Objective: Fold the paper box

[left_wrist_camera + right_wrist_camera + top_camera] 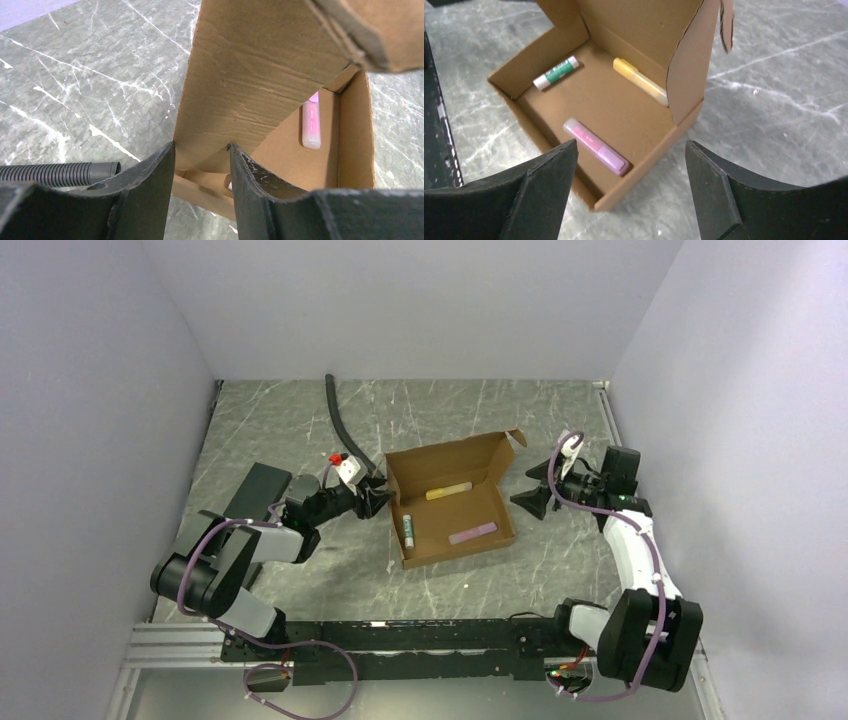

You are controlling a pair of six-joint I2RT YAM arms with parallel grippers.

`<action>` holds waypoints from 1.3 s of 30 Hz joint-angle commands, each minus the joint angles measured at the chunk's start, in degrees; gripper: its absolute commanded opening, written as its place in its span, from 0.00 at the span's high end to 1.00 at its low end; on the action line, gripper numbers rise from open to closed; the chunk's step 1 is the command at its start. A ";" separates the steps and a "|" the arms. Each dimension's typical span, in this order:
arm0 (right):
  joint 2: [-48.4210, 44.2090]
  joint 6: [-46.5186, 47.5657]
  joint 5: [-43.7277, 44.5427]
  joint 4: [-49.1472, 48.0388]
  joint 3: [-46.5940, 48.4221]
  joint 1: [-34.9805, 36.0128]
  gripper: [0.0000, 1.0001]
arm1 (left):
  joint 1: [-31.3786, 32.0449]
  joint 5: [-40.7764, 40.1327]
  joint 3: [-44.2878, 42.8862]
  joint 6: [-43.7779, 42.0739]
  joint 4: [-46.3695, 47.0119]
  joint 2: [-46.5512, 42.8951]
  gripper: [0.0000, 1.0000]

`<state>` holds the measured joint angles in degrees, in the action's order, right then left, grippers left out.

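The paper box (pixel 440 515) stands near the table's middle as a shallow brown tray, its lid (pixel 455 455) raised at the back. Inside lie a green-and-white tube (pixel 409 527), a yellow marker (pixel 448 491) and a pink marker (pixel 473 533). My left gripper (pixel 378 498) is at the box's left wall. In the left wrist view its gripper (pixel 201 146) is part open across that cardboard wall (pixel 240 75). My right gripper (pixel 535 492) stands open just right of the box. In the right wrist view this gripper (pixel 631 145) hangs over the box's corner (pixel 649 155), holding nothing.
A black corrugated hose (pixel 340 425) runs from the back wall toward the left gripper and shows again as the hose (pixel 50 173) in the left wrist view. White walls close in the left, back and right. A metal rail (pixel 380 650) spans the near edge.
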<state>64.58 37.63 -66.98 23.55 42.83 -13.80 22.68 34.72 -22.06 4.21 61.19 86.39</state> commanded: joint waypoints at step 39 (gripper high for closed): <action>2.57 -39.87 27.32 -32.66 -2.66 20.91 1.00 | -0.14 2.11 -0.50 1.11 0.88 0.10 0.52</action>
<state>67.18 3.03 -34.52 -10.81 37.80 5.21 22.11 34.83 -22.06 4.25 60.51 86.39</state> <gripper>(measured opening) 0.019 0.483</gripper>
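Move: The raised lid's right side wing lies about 7 cm ahead of the open right hand and 5 cm to its left, roughly level. Inside the tray, the yellow tube is some 15 cm left of this hand and level with it fore and aft. The pink tube is about 9 cm left and 11 cm back, both tubes roughly 14 cm below. From the left hand, the right wing is some 26 cm right, 8 cm ahead and slightly higher. The right fingers close from wide open and pinch the near edge of the lid's right side wing, after the hand sweeps about 7 cm forward and 4 cm left at an even height. Its wrist swings some 20 degrees clockwise on the way, bringing the fingers to point more forward; the hand then eases back barely a centimetre, keeping the grip. ##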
